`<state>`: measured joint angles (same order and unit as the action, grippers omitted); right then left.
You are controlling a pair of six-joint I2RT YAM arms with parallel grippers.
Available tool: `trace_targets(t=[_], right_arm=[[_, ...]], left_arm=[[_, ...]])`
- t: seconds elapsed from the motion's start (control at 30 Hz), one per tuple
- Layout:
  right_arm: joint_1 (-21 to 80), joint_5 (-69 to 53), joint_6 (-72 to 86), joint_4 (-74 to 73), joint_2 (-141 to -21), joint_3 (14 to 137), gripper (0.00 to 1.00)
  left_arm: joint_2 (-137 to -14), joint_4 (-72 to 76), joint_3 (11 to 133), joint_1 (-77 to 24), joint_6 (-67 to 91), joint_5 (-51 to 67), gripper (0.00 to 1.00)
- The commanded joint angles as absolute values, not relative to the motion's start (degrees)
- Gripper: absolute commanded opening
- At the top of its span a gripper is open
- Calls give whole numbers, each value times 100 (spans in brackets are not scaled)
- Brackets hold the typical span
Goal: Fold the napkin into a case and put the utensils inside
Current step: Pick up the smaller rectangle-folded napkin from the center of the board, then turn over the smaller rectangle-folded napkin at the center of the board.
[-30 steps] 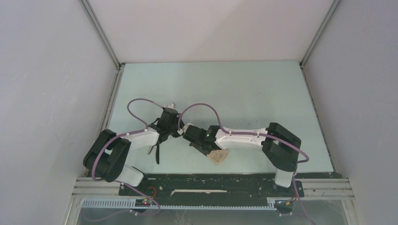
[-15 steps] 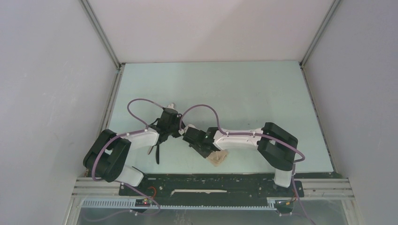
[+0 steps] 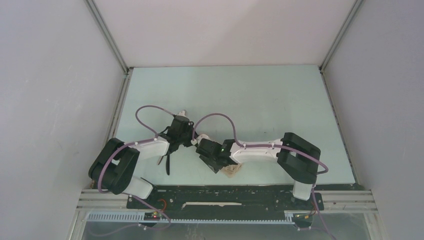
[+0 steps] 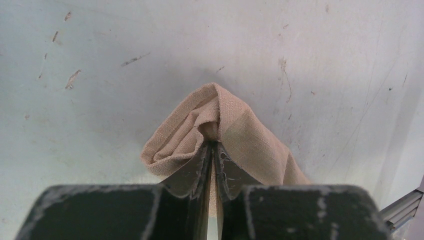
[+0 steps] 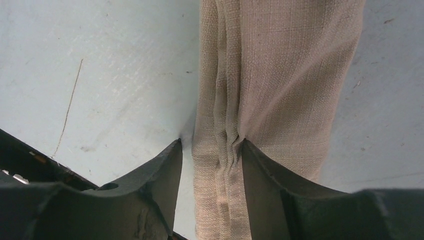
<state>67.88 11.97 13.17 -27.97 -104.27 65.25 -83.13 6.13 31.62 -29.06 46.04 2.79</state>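
Observation:
The beige napkin (image 4: 240, 127) lies as a narrow folded strip, and my left gripper (image 4: 213, 144) is shut on its bunched end. In the right wrist view the napkin (image 5: 280, 75) runs away from the camera. My right gripper (image 5: 211, 143) stands open around its pleated near end; one fingertip (image 5: 246, 146) touches the cloth and the other is apart from it. From above, only a corner of the napkin (image 3: 232, 170) shows beside the right gripper (image 3: 216, 164). The left gripper (image 3: 189, 141) is mostly hidden under its wrist. The black knife (image 3: 167, 164) and the fork (image 3: 160, 160) lie beneath the left arm.
The pale table (image 3: 250, 100) is bounded by grey walls on three sides. A black base rail (image 3: 225, 192) runs along the near edge, close to the napkin. The two wrists sit close together near the table's front middle.
My right gripper has opened from shut and let go of the napkin, and the right gripper has drifted slightly toward the front and down. The left gripper has kept its grip and place.

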Motion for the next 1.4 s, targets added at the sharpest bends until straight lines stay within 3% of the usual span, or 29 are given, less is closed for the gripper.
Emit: trace_targets(t=[0.0, 0.27, 0.4, 0.43, 0.6, 0.77, 0.87, 1.07, 1.37], right_arm=[[7103, 1995, 1554, -2780, -10505, 6461, 53], [7388, 3136, 1842, -2878, -10879, 6451, 29], [7389, 3165, 1900, -2867, -10856, 6451, 2], [7356, 3095, 1894, -2839, -10765, 6448, 0], [6954, 1523, 1835, -2405, -9926, 6283, 0], [5983, -1421, 2345, -1579, -9203, 5912, 0], [5268, -2981, 3050, -466, -8820, 5287, 0], [3855, -4885, 4919, 2355, -8925, 3841, 0], [2429, -6003, 5912, 5268, -10558, 2699, 0]], left_arm=[[-8289, 461, 2989, -2883, 4528, 245, 13], [-8214, 453, 2996, -2858, 4535, 282, 14], [-7876, 231, 3071, -2820, 4489, 273, 20], [-7759, 150, 3094, -2775, 4471, 303, 22], [-6806, -506, 3380, -2381, 4463, 633, 43], [-5599, -1641, 4006, -1935, 4245, 406, 61], [-5175, -2092, 4343, -1848, 4053, 116, 64], [-5128, -2272, 4488, -1853, 4012, 365, 65], [-5989, -1617, 4314, -2216, 3906, 1535, 64]])
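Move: The folded napkin runs back and to the right from the left fingers, which still pinch its far end; its middle is about 8 cm right and 6 cm back of that hand, near table height. From the left hand the fork is some 10 cm left and 6 cm back, the knife 11 cm left and 8 cm back. The right hand's open fingers straddle the napkin's layered long edge, its middle 4 cm ahead and 1 cm left. The napkin's layered edge is pinched by the right fingers closing fully near the table; the hand then lifts it about 7 cm, arcs right and forward and sinks again to some 3 cm up, rolling roughly 80 degrees until the fingers point left. The left fingers open and let go, rising 20 cm and drifting left before sinking about 5 cm. ##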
